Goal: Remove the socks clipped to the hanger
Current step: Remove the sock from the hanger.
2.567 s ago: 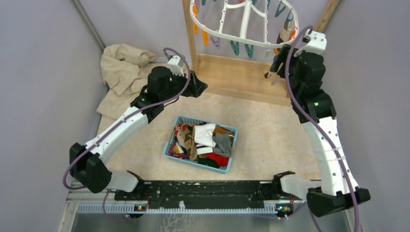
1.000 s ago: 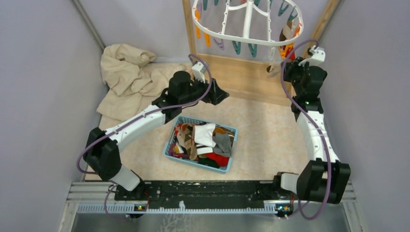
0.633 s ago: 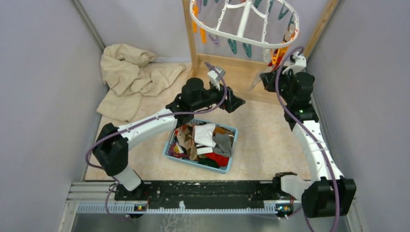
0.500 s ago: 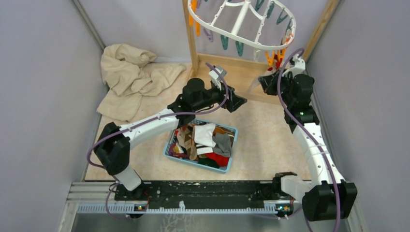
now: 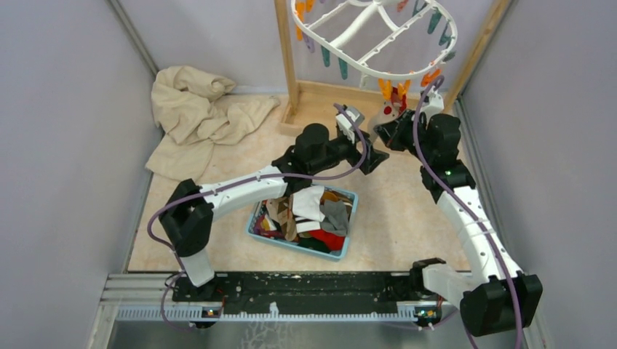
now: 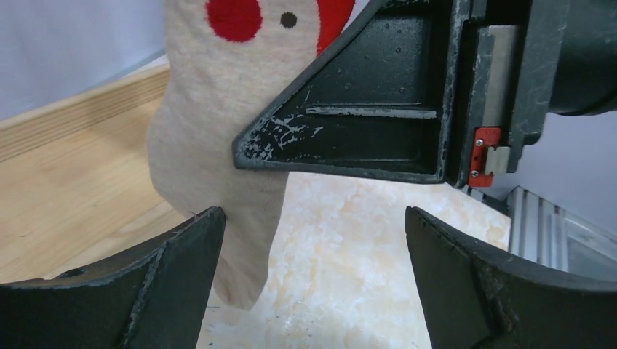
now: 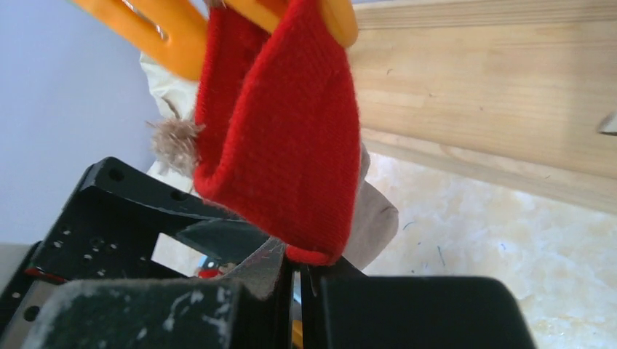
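Note:
The white hanger [image 5: 372,35] hangs tilted at the top, with orange clips [image 5: 393,89] on its near rim. From an orange clip [image 7: 324,16] hangs a sock with a red cuff [image 7: 285,142] and a beige, red-spotted body [image 6: 217,149]. My right gripper [image 7: 300,280] is shut at the sock's middle, just below the rim [image 5: 393,132]. My left gripper [image 6: 313,280] is open wide right beside it [image 5: 375,157]. The beige sock hangs by its left finger [image 6: 171,287], and the right gripper's black finger crosses in front. Several socks [image 5: 314,211] lie in the basket.
A blue basket [image 5: 256,219] stands mid-table under the left arm. A large beige cloth [image 5: 195,109] is heaped at the back left. The wooden rack post [image 5: 285,51] and its base board [image 5: 324,109] stand at the back. Purple walls close in both sides.
My left arm has stretched right toward the hanging sock, and its jaws have opened fully. My right gripper has come down and to the left, now shut, and the hanger has tilted and swung with it.

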Robot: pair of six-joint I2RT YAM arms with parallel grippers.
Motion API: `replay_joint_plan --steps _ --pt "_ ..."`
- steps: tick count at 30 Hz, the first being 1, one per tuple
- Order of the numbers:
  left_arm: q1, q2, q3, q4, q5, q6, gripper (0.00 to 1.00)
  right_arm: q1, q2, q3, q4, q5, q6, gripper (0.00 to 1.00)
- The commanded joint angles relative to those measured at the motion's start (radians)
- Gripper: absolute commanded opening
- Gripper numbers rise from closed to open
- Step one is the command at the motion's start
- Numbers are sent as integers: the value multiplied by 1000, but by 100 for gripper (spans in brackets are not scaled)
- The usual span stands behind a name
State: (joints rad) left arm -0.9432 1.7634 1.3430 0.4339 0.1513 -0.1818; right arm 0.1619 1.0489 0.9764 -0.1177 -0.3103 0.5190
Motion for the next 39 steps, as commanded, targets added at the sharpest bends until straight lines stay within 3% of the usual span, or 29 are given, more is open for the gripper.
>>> replay_joint_plan --steps 1,11,14,15,18,21,24,32,39 --pt "-26 30 47 -11 -115 78 99 23 -35 63 0 -10 31 0" --pt "-38 90 102 -45 -232 133 97 29 -41 124 -57 -48 58 0" --pt "-38 93 101 -41 -246 133 83 30 -38 136 -66 -63 72 0" --pt "-38 93 100 -42 -247 133 69 31 -36 137 -69 -68 78 0" --pt "-38 96 107 -50 -237 139 44 30 -33 138 -78 -80 87 0" --pt "-38 95 110 -65 -236 140 32 30 -35 145 -96 -79 82 0" --pt "-38 77 90 -62 -236 135 28 30 -28 164 -140 -69 52 3" --pt "-39 43 23 -34 -249 120 26 30 2 245 -309 47 -109 35" --pt "-39 33 -5 -16 -265 112 26 30 11 320 -390 143 -205 45"
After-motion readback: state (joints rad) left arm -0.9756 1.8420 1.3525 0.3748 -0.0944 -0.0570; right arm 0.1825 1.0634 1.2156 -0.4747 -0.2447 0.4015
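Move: From the open left gripper, the foot of the hanging reindeer sock is about 4 cm ahead, 1 cm to the right and 1 cm below. The shut right gripper still pinches this sock just under its red cuff, with the foot some 1 cm back, level sideways and 4 cm below it. From the left hand, the orange clips holding the cuff are about 8 cm ahead, 4 cm right and 12 cm up, and the hanger's near rim about 8 cm ahead, 4 cm right and 17 cm up. Bring the left gripper about 3 cm forward and 2 cm down, swinging it some 10 degrees counter-clockwise, so that the sock's foot comes between its open fingers, then pinch it and draw down another 3 cm. Meanwhile ease the right gripper slightly up and back; once the left has hold, open the right fingers partway to let go of the sock while drifting a little right. ##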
